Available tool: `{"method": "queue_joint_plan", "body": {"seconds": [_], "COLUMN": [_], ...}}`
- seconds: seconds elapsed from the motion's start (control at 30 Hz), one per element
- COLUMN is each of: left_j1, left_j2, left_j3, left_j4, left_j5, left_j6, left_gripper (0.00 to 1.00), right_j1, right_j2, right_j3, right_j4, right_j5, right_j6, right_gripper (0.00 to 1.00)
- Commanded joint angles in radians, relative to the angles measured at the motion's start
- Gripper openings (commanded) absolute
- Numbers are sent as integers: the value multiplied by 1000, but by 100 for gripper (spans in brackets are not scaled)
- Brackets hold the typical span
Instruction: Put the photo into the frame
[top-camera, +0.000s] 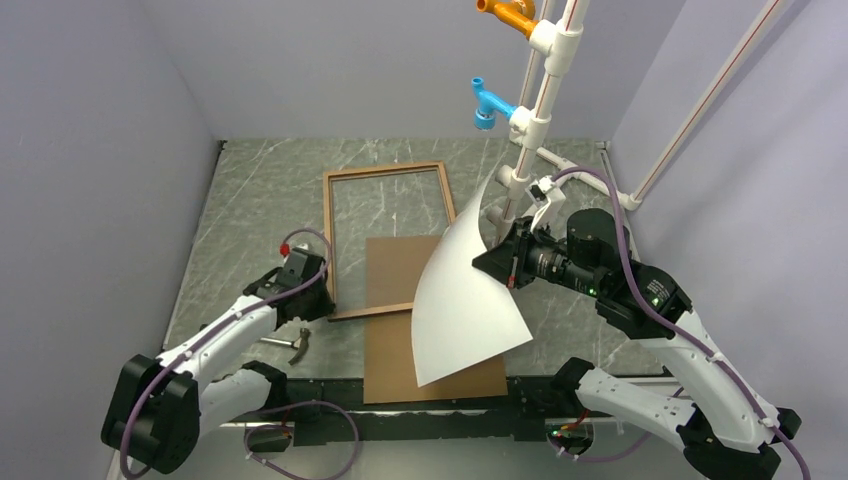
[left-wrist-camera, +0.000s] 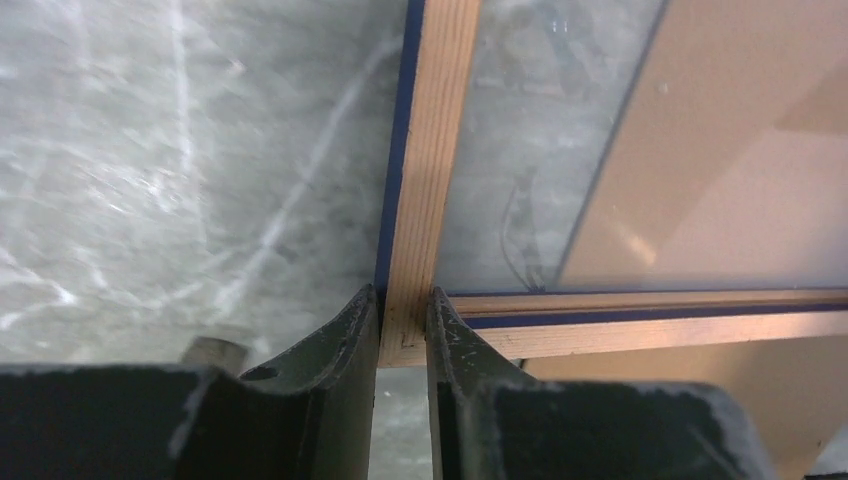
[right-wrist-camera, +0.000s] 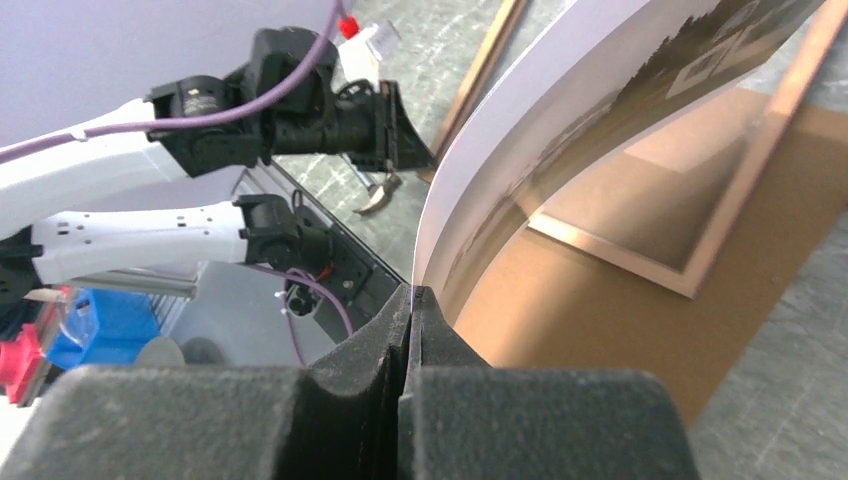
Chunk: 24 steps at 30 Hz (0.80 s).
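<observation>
The frame lies flat on the marble table, wood face up, and its near end rests on a brown board. My left gripper is shut on the frame's near left corner. In the left wrist view the fingers squeeze the wooden rail from both sides. My right gripper holds the photo above the board by its right edge. The sheet curves, white back up. The right wrist view shows its jaws pinched on the photo's edge, with the landscape print on the underside.
A brown backing board lies near the front, partly under the frame and the photo. A small hammer sits beside the left arm. A white pipe stand with blue and orange fittings rises at the back right. Walls close both sides.
</observation>
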<state>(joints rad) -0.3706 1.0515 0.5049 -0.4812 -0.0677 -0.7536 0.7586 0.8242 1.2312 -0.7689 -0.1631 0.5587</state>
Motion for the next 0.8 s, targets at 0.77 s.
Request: {"method": "queue_joint_plan", "body": {"seconds": [0.77], "left_j1": [-498], "left_j2": [-224], "left_j3": [-50], "left_j4": [-334], "left_j5": [-148], "left_j6": [-469], "left_gripper": [34], "right_j1": [-3], "right_j2": [110], "right_j3": [-61], "right_j4": [372], "right_j5": [-148], "right_j6": [63], "right_gripper": [0]}}
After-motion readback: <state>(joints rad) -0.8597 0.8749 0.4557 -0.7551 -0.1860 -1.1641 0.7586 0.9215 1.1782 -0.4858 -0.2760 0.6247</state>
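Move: Off to the left hand's right, about 23 cm and level fore-and-aft, is the middle of the brown backing board; that hand already pinches the frame's near-left corner. The frame's middle is roughly 20 cm ahead and 12 cm right, the hammer head 7 cm back and 6 cm left. From the right hand, still holding the photo, the board's middle is about 6 cm ahead, 6 cm left and 32 cm below; the frame's middle is 25 cm ahead and 17 cm left. Dragging the frame by its near-left corner, the left hand pulls back about 10 cm along the table towards the near edge, going right as well at first and easing slightly left at the end, fingers still closed on the wood. Meanwhile the right hand carries the pinched photo some 5 cm left, with a little forward, rising and then sinking slightly as its left side rolls up about 10 degrees. ##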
